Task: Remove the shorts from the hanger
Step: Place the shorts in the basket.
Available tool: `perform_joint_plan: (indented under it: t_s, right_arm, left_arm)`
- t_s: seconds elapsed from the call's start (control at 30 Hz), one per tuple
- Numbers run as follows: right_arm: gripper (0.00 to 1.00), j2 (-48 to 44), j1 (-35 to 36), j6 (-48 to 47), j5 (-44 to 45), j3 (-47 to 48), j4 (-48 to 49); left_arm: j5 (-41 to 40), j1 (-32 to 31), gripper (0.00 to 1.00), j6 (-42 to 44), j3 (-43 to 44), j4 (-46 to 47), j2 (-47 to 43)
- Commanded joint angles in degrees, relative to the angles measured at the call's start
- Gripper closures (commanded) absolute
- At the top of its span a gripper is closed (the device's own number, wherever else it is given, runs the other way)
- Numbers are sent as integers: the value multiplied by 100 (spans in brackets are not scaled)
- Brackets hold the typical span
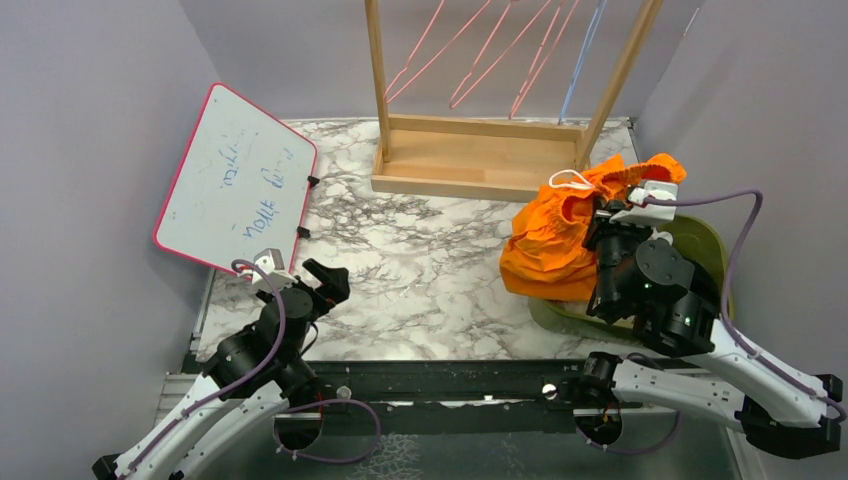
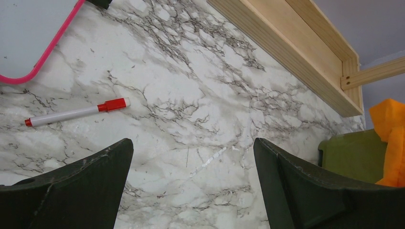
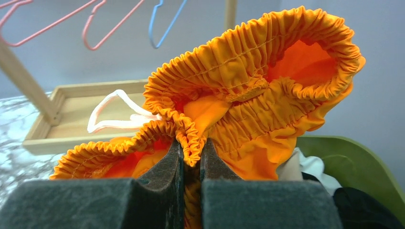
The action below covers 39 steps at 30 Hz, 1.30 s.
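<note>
The bright orange shorts (image 1: 553, 236) hang bunched at the right of the table, partly over the green bin (image 1: 706, 245). My right gripper (image 3: 192, 143) is shut on their gathered elastic waistband (image 3: 258, 71), and a white drawstring (image 3: 114, 114) loops out to the left. In the top view that right gripper (image 1: 612, 216) sits against the cloth's right side. Pink hangers (image 1: 480, 50) and a blue hanger (image 1: 582, 55) hang bare on the wooden rack. White cloth (image 3: 313, 167) and black cloth (image 3: 360, 210) lie in the bin (image 3: 356, 160). My left gripper (image 1: 326, 281) is open and empty over the marble.
The wooden rack's base tray (image 1: 470, 160) stands at the back middle. A pink-rimmed whiteboard (image 1: 235, 180) leans at the left. A red-capped marker (image 2: 76, 113) lies on the marble ahead of the left gripper (image 2: 192, 145). Grey walls close in both sides.
</note>
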Motion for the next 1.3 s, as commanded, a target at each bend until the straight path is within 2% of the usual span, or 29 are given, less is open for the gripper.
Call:
perform_joint_plan:
  t_s: [0.0, 0.1, 0.17, 0.23, 0.33, 0.37, 0.43, 0.47, 0.5, 0.53, 0.57, 0.63, 0.7, 0.77, 0.87, 0.9, 1.0, 1.13, 1.27]
  right_arm:
    - [99, -80, 26, -471, 853, 173, 541]
    - [99, 260, 22, -743, 820, 126, 605]
    - [99, 523, -46, -472, 871, 198, 176]
    - [99, 632, -461, -232, 533, 211, -60]
    - [98, 834, -1550, -1121, -415, -317, 1296]
    - [98, 1019, -1900, -839, -555, -256, 969]
    - [98, 1184, -2541, 342, -651, 248, -440]
    - [97, 1075, -2880, 749, -886, 451, -699]
    - [97, 869, -3117, 895, -1165, 508, -635]
    - [98, 693, -3252, 663, -1370, 439, -235]
    - [98, 593, -3270, 446, -1293, 459, -135]
    - [97, 659, -3280, 310, -691, 747, -432]
    - [96, 627, -3280, 334, -474, 1112, -771]
    - [97, 390, -3281, 52, -295, 1200, -488]
    - [97, 98, -3280, -942, -192, 895, 458]
    - [97, 69, -3280, -935, -194, 832, 360]
    - [96, 234, -3280, 259, -404, 698, -797]
    - [96, 781, -3280, 2227, -1492, 660, -2408]
    - [96, 1177, -3280, 2618, -1817, 264, -2282]
  left_arm:
    - [75, -35, 1, 82, -53, 126, 46]
    - [97, -35, 1, 104, -56, 152, 62]
    - [123, -36, 1, 125, -30, 153, 92]
    - [159, -28, 1, 126, -20, 155, 96]
    - [174, -36, 1, 118, -49, 171, 85]
    - [172, -31, 1, 124, -60, 187, 81]
    - [171, -36, 1, 155, -40, 198, 82]
    - [186, -34, 1, 161, -34, 197, 81]
    - [185, -35, 1, 166, -35, 196, 77]
    - [175, -36, 1, 155, -51, 199, 65]
    - [170, -35, 1, 153, -67, 206, 57]
    - [163, -35, 1, 189, -79, 235, 56]
    - [176, -36, 1, 234, -73, 266, 70]
    - [193, -35, 1, 248, -73, 283, 88]
    - [237, -34, 1, 253, -80, 303, 90]
    - [242, -36, 1, 250, -85, 302, 80]
    - [251, -36, 1, 241, -102, 299, 23]
    - [298, -32, 1, 232, -99, 306, -48]
    - [351, -33, 1, 224, -86, 298, -105]
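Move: The right hand keeps its pinch on the orange shorts' waistband high over the basket's left part; the basket's middle lies about 10 cm to its right, level fore and aft, some 32 cm below. Inside, the tan shorts lie about 5 cm ahead and 5 cm right, the black shorts some 23 cm right and level. The rack's base is roughly 28 cm ahead and 17 cm left. From the left hand, the basket is about 55 cm right and 4 cm ahead. In a swinging zigzag, the right hand carries the orange shorts rightward over the basket: forward, right and down first, then back and up about 10 cm while still going right, finally forward and sharply down again, swinging a little left. It turns some 25 degrees clockwise overall; the fingers stay shut on the waistband. ##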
